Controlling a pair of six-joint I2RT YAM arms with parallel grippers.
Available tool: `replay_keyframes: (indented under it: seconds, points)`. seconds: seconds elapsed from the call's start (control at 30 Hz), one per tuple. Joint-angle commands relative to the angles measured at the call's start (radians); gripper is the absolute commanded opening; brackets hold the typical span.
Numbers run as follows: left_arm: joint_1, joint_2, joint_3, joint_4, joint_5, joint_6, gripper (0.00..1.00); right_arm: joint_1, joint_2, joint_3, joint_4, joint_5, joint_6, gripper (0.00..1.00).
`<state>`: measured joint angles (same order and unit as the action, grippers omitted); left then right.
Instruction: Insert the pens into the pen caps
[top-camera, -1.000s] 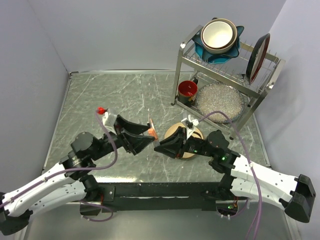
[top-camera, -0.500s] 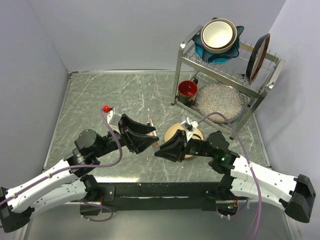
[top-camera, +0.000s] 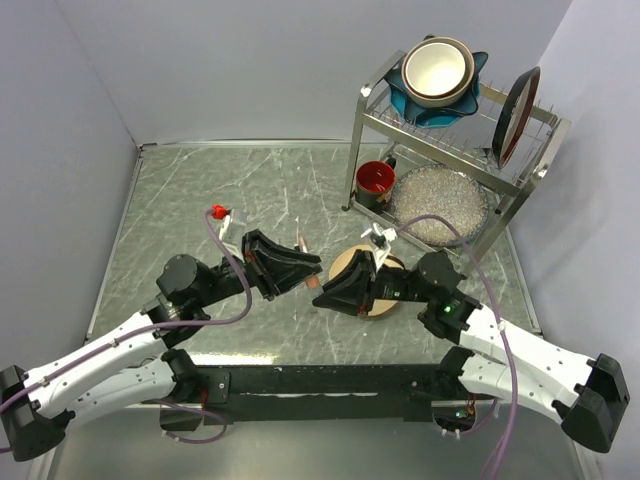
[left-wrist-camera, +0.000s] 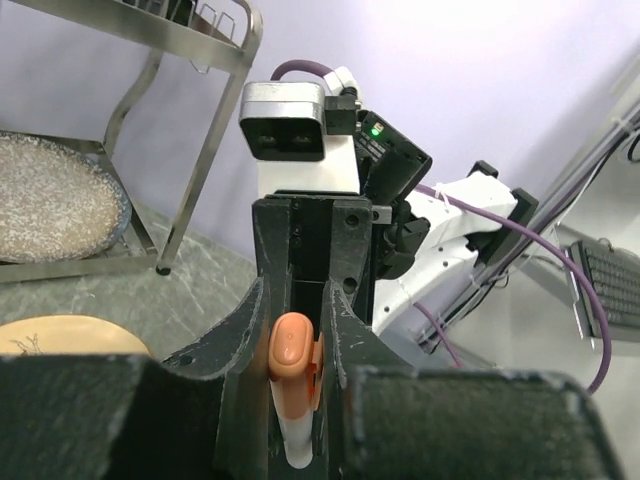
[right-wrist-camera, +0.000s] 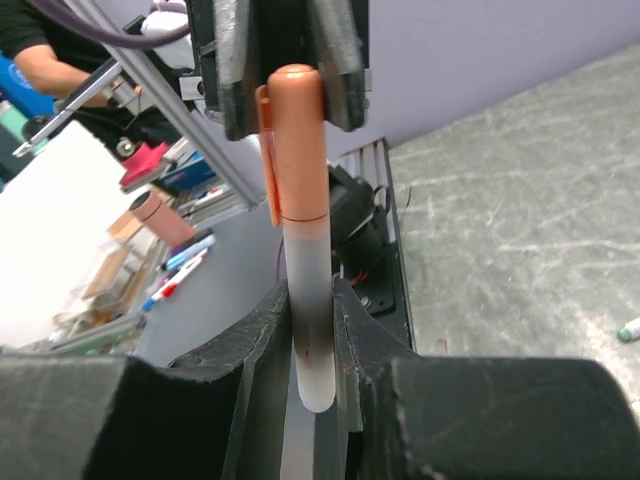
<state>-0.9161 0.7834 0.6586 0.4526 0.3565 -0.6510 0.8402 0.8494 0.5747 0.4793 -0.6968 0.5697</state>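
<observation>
A white pen (right-wrist-camera: 313, 330) stands upright in my right gripper (right-wrist-camera: 313, 300), which is shut on its barrel. An orange pen cap (right-wrist-camera: 295, 140) sits over the pen's far end. My left gripper (left-wrist-camera: 295, 330) faces the right one tip to tip, its jaws pressed on both sides of this pen cap (left-wrist-camera: 293, 365). In the top view both grippers meet over the table's middle, the left (top-camera: 303, 270) and the right (top-camera: 326, 293), with the cap (top-camera: 313, 283) barely showing between them. Another thin pen (top-camera: 300, 242) lies on the table just beyond.
A round wooden disc (top-camera: 350, 262) lies under the right arm. A metal dish rack (top-camera: 455, 150) at the back right holds bowls (top-camera: 437, 70), a dark plate (top-camera: 518, 115) and a glass dish (top-camera: 438, 203). A red cup (top-camera: 376, 180) stands on its lower level.
My left jaws have closed from wide apart onto the orange cap, and the left arm has crept right toward the right gripper. The right gripper keeps its grip on the pen.
</observation>
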Motion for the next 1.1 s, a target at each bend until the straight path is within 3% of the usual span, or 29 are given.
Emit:
replay_keyframes:
  seconds: [0.0,0.1,0.47,0.53,0.6,0.7,0.73,0.87,0.93,1.07]
  points:
    - [-0.033,0.034,-0.134,0.022,0.205,-0.131,0.01,-0.101,0.031,0.157,0.216,0.125,0.072,0.00]
    - [-0.044,0.091,-0.154,-0.007,0.216,-0.137,0.01,-0.108,0.048,0.206,0.205,0.132,0.033,0.00]
    - [-0.152,0.182,-0.293,0.159,0.118,-0.234,0.01,-0.213,0.161,0.356,0.193,0.155,0.076,0.00]
    - [-0.152,0.160,-0.260,0.102,0.047,-0.213,0.01,-0.213,0.177,0.363,0.142,0.148,0.065,0.00]
    - [-0.147,0.137,-0.181,-0.066,-0.097,-0.145,0.01,-0.213,0.197,0.332,0.105,0.094,0.074,0.02]
    - [-0.064,0.088,-0.056,-0.245,-0.263,-0.079,0.01,-0.210,0.162,0.185,0.068,0.019,0.084,0.27]
    - [0.004,0.086,-0.038,-0.261,-0.258,-0.073,0.01,-0.210,0.145,0.154,0.046,0.014,0.062,0.33]
    - [0.195,0.132,0.050,-0.368,-0.234,-0.029,0.01,-0.210,0.054,0.030,-0.135,0.043,-0.040,0.80]
    - [0.259,0.161,0.053,-0.416,-0.289,0.005,0.01,-0.210,-0.005,0.005,-0.241,0.089,-0.092,0.92]
    - [0.385,0.177,-0.022,-0.451,-0.353,0.005,0.01,-0.207,-0.079,-0.012,-0.381,0.178,-0.128,1.00]
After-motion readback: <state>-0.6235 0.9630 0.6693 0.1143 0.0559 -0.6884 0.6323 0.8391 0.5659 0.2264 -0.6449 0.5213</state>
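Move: Both hands already hold the orange-capped pen between them, the left fingers on the cap and the right fingers low on the barrel; its middle is about 4 cm below the left hand and 3 cm above the right. Down on the table, roughly 35 cm below the left hand, a pink-capped pen lies some 21 cm ahead and 3 cm left, the green-capped pen about 17 cm ahead and 12 cm left, and the plate about 16 cm ahead and 12 cm right. Keeping their pinches on cap and barrel, the two hands drift forward together by some 4 to 5 cm and close on each other by about 1 cm along the pen, pressing the cap onto the barrel while the left fingers tilt up a little. Then the right fingers open wide and come free, that hand easing down and slightly right, while the left, still gripping the cap, speeds forward and down by about 10 cm and a little left towards the pens on the table, its fingers swinging counter-clockwise by some 30 degrees in all and tipping down. ##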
